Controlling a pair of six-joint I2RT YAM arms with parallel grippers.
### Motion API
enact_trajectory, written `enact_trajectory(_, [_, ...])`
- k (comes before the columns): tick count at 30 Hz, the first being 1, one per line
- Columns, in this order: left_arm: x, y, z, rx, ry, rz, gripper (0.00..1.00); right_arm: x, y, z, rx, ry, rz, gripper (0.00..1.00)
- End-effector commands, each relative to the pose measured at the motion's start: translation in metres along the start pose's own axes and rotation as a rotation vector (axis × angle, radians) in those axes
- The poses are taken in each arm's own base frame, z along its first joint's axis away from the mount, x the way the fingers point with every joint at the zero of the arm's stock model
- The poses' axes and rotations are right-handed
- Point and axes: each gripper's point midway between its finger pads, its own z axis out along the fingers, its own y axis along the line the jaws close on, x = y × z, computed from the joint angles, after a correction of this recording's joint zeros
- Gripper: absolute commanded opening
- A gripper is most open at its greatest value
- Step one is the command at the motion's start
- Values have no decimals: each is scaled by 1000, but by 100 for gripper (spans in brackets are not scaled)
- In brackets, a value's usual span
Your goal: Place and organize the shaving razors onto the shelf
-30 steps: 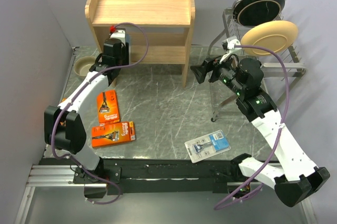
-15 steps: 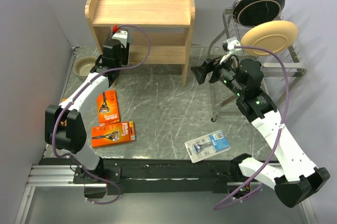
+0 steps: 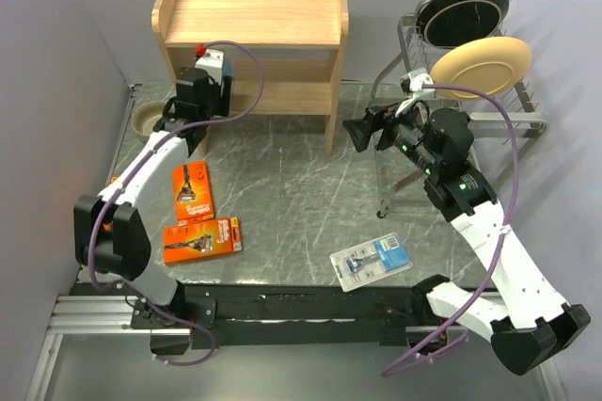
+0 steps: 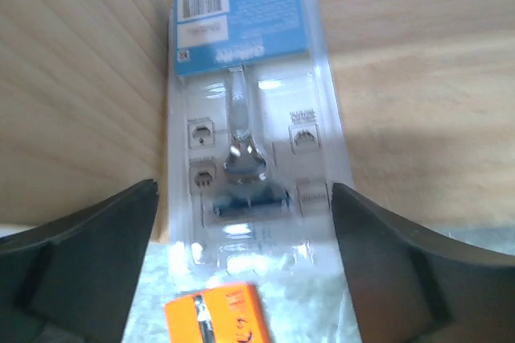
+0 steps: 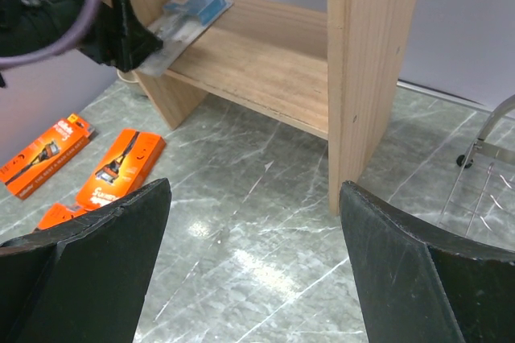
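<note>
The light-wood shelf [image 3: 254,15] stands at the back of the table. A clear blister razor pack [image 4: 245,117] lies on its lower board [image 5: 265,61] at the left end, its near end sticking out over the edge. My left gripper [image 4: 244,190] is open, one jaw on each side of that pack's near end. Two orange razor packs [image 3: 193,190] [image 3: 202,238] lie on the table on the left, and a third orange pack [image 5: 60,216] shows in the right wrist view. Another blister pack [image 3: 372,263] lies front centre-right. My right gripper [image 5: 253,186] hangs open and empty over the table, right of the shelf.
A wire dish rack [image 3: 508,109] holding a black plate [image 3: 466,10] and a tan plate [image 3: 482,64] stands at the back right. A small bowl [image 3: 150,119] sits left of the shelf. Grey walls close both sides.
My left gripper's jaws have spread wider around the blister pack on the lower board, and the wrist has shifted slightly. The right arm has stayed put.
</note>
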Motion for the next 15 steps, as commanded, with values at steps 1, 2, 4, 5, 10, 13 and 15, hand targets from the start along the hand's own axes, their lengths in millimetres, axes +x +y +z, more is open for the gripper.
enact_trajectory(1, [-57,2,-43,75,-133,-87,99,-16,4,-7,-18,-62,6,92])
enact_trajectory(2, [-54,1,-46,82,-126,-88,99,-15,3,-6,-16,-61,7,92])
enact_trajectory(4, [-55,1,-59,102,-127,-85,99,-15,3,-7,-17,-63,7,92])
enact_trajectory(5, [-50,1,-62,108,-117,-71,99,-17,3,-8,-16,-66,7,92])
enact_trajectory(10, [-28,-20,-102,283,-141,11,100,-12,1,-10,-8,-50,-10,92])
enact_trajectory(13, [-2,-28,-105,317,-82,-5,99,-9,1,-10,-9,-46,0,92])
enact_trajectory(15, [10,-39,-101,363,-10,-36,99,-9,3,-10,-22,-46,5,92])
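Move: The blister-packed razor lies on the lower shelf, its near end between the left fingers and its middle about 6 cm ahead and a centimetre below. The shelf's left side panel stands about 6 cm to the hand's left and 4 cm farther out. The bowl is roughly 15 cm left and a centimetre back, and the nearest orange box 19 cm back and 4 cm left, both some 22 cm below. From the right hand, the pack lies about 23 cm ahead, 33 cm left and 12 cm below. Coming free of the pack's long edges, the left fingers, already partly open, spread to full width. The hand lifts about 6 cm while backing away from the shelf, then draws mainly straight back and sinks slightly, ending some 10 cm back, the wrist turned roughly 15 degrees clockwise. ##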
